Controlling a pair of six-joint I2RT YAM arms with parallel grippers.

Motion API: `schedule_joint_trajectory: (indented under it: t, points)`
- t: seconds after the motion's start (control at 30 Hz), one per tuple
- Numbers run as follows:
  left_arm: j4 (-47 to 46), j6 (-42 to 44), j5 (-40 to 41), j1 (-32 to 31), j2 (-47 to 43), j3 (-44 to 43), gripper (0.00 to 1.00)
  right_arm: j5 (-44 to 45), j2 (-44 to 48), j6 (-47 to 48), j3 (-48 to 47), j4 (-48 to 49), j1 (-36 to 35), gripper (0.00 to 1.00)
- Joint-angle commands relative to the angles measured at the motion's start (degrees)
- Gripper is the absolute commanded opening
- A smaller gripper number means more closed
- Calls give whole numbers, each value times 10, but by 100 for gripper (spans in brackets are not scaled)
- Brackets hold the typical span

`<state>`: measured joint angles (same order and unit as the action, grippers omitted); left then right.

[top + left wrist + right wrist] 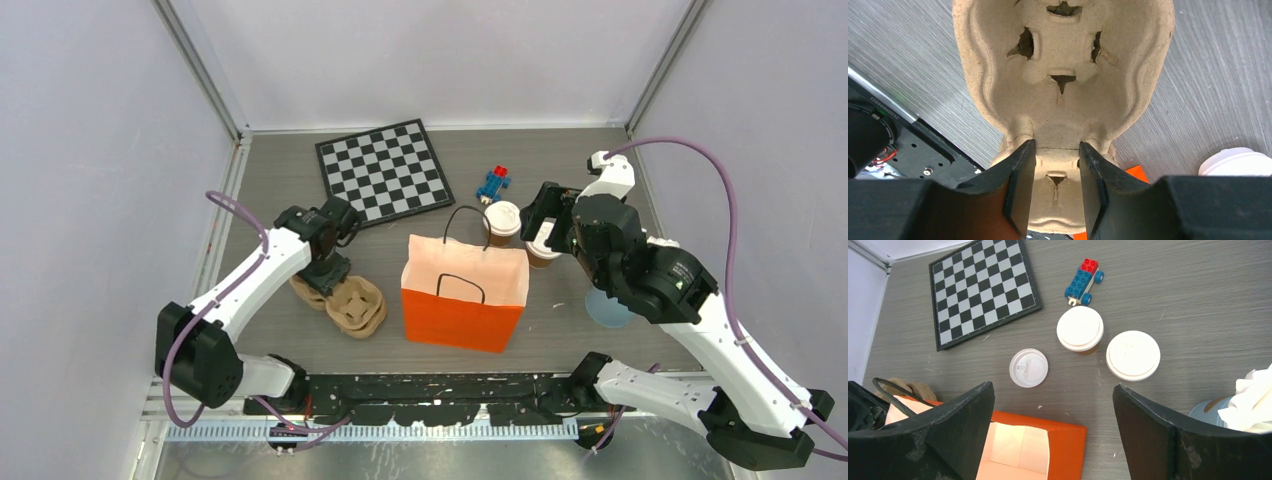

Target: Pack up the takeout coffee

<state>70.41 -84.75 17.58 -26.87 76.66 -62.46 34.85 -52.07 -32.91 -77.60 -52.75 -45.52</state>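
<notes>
Two takeout coffee cups, brown with white lids, stand behind the orange bag's right corner: one point(502, 219) point(1080, 328) and another point(541, 251) point(1133, 355). A third, smaller white lid point(1028, 368) point(1235, 163) lies left of them; I cannot tell whether a cup is under it. My right gripper point(548, 215) point(1053, 390) hovers open high above the table near the cups, holding nothing. The left gripper point(327, 272) point(1057, 150) is closing on the middle ridge of the tan pulp cup tray point(352, 305) point(1063, 55), left of the bag.
The orange paper bag point(463, 292) point(1048, 440) stands open at the table's centre, black handles up. A chessboard point(388, 170) point(983, 287) and a blue toy car point(493, 182) point(1084, 280) lie behind. A pale blue tumbler point(607, 308) point(1215, 407) holding white paper stands at the right.
</notes>
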Motion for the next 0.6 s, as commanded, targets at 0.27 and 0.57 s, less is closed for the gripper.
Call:
schedule_joint_trajectory:
  t: [0.27, 0.57]
  points:
    - [34, 135, 59, -5, -93, -68, 36, -9, 6, -7, 4, 14, 2, 92]
    - [-59, 380, 37, -5, -197, -80, 33, -45, -26, -4, -30, -5, 2, 91]
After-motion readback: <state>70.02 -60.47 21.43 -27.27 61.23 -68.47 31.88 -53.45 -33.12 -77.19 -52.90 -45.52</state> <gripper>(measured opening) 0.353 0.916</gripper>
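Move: The left hand already pinches the upper cup tray; the orange bag's middle is about 29 cm to its right, 8 cm nearer the base and roughly level in height. The lower tray sits some 8 cm below it, 2 cm back and 4 cm to the right; the loose lid is 6 cm ahead, 27 cm right and 10 cm down. From the right hand the bag is about 11 cm back, 18 cm left and 23 cm below. Left hand, still pinching the upper tray, lifts about 9 cm, turning 20 degrees clockwise and swinging fingertips forward. ##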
